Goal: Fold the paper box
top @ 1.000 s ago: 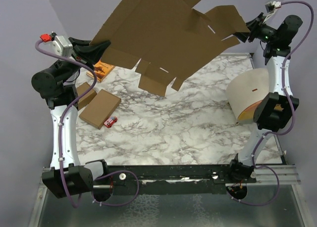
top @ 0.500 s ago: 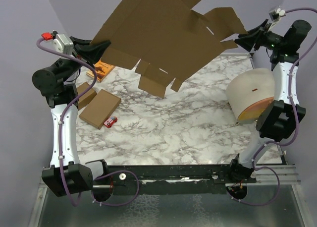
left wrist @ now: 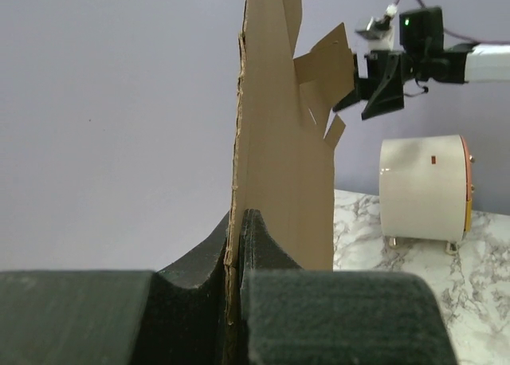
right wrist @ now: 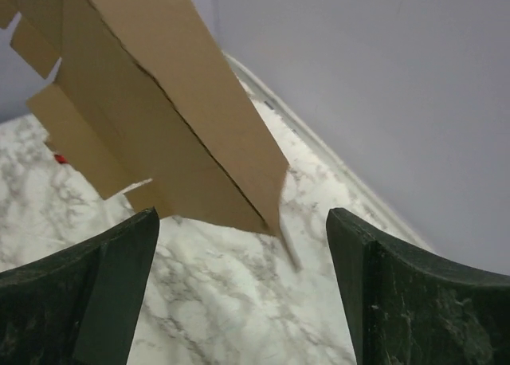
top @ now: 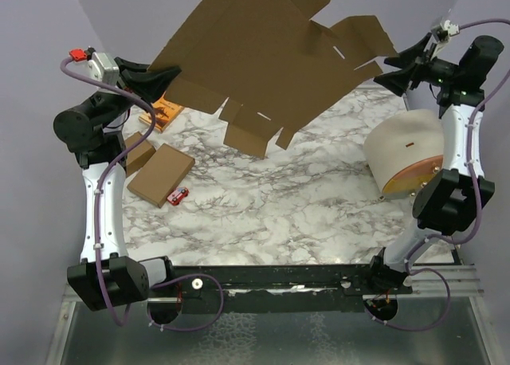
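Note:
The paper box (top: 263, 54) is a large flat brown die-cut sheet held high over the marble table, with its flaps and slits hanging toward the middle. My left gripper (top: 165, 75) is shut on its left edge; in the left wrist view the cardboard (left wrist: 279, 142) stands edge-on, pinched between the fingers of that gripper (left wrist: 237, 217). My right gripper (top: 382, 71) is open just off the sheet's right flap and touches nothing. In the right wrist view a corner of the sheet (right wrist: 151, 102) hangs ahead of and above the wide-spread gripper (right wrist: 241, 213).
An orange book (top: 166, 110) lies at the back left. Beside it are a small cardboard piece (top: 137, 151), a flat folded box (top: 161, 174) and a small red object (top: 179, 194). A white rounded container (top: 402, 154) sits at the right by the right arm.
My right gripper has let go of the sheet's right flap, opened wide and drawn back to the right. The left gripper still holds the sheet, which has barely moved.

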`<state>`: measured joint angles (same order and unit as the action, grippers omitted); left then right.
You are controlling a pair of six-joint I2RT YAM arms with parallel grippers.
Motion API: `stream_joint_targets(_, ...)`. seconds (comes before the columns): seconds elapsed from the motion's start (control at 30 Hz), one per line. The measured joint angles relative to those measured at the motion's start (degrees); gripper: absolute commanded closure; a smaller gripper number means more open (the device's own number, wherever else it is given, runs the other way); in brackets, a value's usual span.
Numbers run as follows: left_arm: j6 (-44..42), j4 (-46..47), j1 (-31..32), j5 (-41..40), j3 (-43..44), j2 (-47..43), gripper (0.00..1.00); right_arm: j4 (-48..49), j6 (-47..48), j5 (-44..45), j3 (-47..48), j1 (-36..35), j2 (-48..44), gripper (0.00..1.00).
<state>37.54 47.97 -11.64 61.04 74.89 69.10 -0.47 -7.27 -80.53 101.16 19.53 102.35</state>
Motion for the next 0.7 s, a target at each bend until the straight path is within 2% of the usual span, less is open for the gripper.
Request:
stream_joint_targets(0.13,-0.2,0.2,0.0,1.7,0.3,1.0,1.0,-7.6,8.7,0.0,4.2,0.0,-4.6,0.01)
stream_joint_targets(0.33,-0.6,0.6,0.7,4.4,0.3,4.0,1.0,-8.7,10.6,-4.6,8.8,-3.2,-10.0,0.0)
stream_joint_targets(0.5,-1.2,-0.2,2.2,6.9,0.3,5.7,1.0,-9.5,9.9,-5.1,14.3,-11.4,-8.1,0.0)
stream_joint_targets(0.7,-2.3,-0.9,3.9,9.1,0.3,5.8,1.0,-9.7,8.2,-4.8,20.6,-15.8,-3.8,0.0)
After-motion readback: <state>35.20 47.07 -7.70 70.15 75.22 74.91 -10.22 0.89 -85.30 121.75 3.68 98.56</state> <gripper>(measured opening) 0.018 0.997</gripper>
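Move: The right gripper is open and empty, its tips just short of the paper box's end flap, which is about 5 cm to its left, 4 cm ahead and slightly higher. The middle of the held-up sheet is some 26 cm left of that hand, 5 cm back and 12 cm up. The white drum stands about 14 cm back, 11 cm right and 29 cm below. From the left gripper, pinching the sheet's left edge, the sheet's middle lies roughly 22 cm right and 10 cm ahead, about level. Draw the right gripper up and back off the end flap, then swing it left over the flap towards the middle of the sheet, about 13 cm left, 12 cm up and 9 cm back in all. Spread its jaws fully and turn the fingers some 20 degrees upward and counter-clockwise. Keep the left pinch shut on the sheet while lowering that hand about 5 cm, easing right and turning clockwise. ##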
